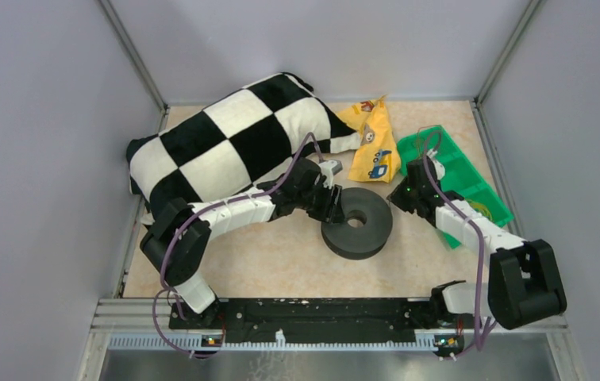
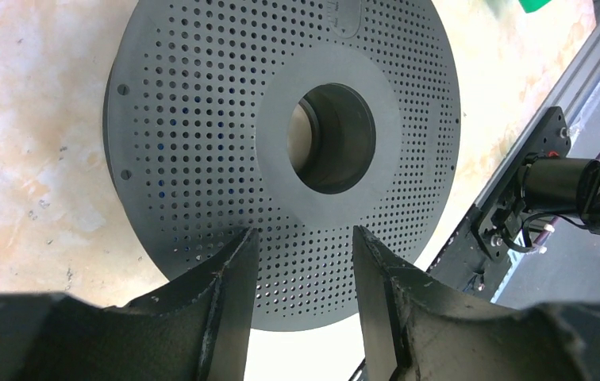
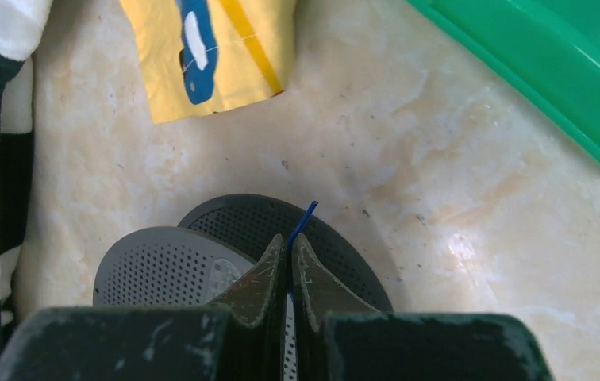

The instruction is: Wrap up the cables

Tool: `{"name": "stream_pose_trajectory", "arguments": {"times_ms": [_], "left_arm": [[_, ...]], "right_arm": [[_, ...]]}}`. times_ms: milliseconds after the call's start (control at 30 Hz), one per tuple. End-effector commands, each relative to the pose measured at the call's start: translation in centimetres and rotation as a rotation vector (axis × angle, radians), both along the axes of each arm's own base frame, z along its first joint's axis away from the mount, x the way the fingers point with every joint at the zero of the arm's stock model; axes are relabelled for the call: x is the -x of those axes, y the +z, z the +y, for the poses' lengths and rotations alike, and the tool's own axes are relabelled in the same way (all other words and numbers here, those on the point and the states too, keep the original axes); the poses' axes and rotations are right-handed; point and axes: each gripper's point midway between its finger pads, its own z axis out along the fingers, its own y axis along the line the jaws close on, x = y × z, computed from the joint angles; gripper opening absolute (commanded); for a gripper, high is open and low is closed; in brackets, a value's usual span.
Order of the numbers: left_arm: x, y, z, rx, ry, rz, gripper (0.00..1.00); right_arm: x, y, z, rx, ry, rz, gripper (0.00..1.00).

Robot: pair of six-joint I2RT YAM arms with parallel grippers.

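A dark grey perforated spool (image 1: 356, 222) lies flat at the middle of the table. My left gripper (image 2: 305, 232) hovers open over the spool's flange (image 2: 201, 119), short of its centre hole, with nothing between the fingers. At the spool's right edge, my right gripper (image 3: 289, 238) is shut on a thin blue cable (image 3: 303, 218), whose short end sticks out past the fingertips above the spool (image 3: 162, 266). In the top view the cable is too fine to make out; there the left gripper (image 1: 335, 202) and the right gripper (image 1: 398, 198) flank the spool.
A black-and-white checkered pillow (image 1: 233, 139) fills the back left, right behind my left arm. A yellow printed bag (image 1: 372, 143) lies behind the spool. A green tray (image 1: 459, 171) stands at the right, under my right arm. A black rail (image 1: 313, 309) runs along the near edge.
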Motion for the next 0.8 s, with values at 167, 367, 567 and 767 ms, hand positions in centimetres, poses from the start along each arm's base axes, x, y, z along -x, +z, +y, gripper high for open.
{"name": "stream_pose_trajectory", "arguments": {"times_ms": [167, 367, 567, 767], "left_arm": [[0.4, -2.4, -0.5, -0.016, -0.043, 0.027, 0.53], [0.0, -2.4, -0.6, -0.035, -0.055, 0.009, 0.53], [0.0, -2.3, -0.7, -0.039, -0.069, 0.005, 0.53], [0.0, -2.6, -0.5, -0.05, -0.072, 0.005, 0.53]], "right_arm": [[-3.6, 2.0, 3.1, 0.037, 0.27, -0.029, 0.0], [-4.4, 0.8, 3.6, 0.068, 0.342, 0.014, 0.0], [-5.4, -0.6, 3.4, 0.138, 0.398, 0.064, 0.0], [-5.8, -0.9, 3.8, 0.145, 0.439, 0.078, 0.0]]}}
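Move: The grey spool lies flat with its middle roughly 10 cm to the right hand's left, 6 cm back and 4 cm lower; these shut fingers already hold the blue cable just off its rim. From this hand, the yellow bag is about 15 cm ahead and 4 cm left, and the green tray 17 cm right and 4 cm ahead, both some 7 cm lower. For the left hand, the spool's middle is about 5 cm right, 1 cm back and 5 cm below. Still pinching the blue cable, the right hand carries it around the spool's far right rim, forward about 5 cm and left some 3.5 cm, then sinks about 2 cm as the leftward travel dies out; the wrist swings some 20 degrees counter-clockwise. The left fingertips stay half open on the top flange and ease right about 1 cm with the spool. ##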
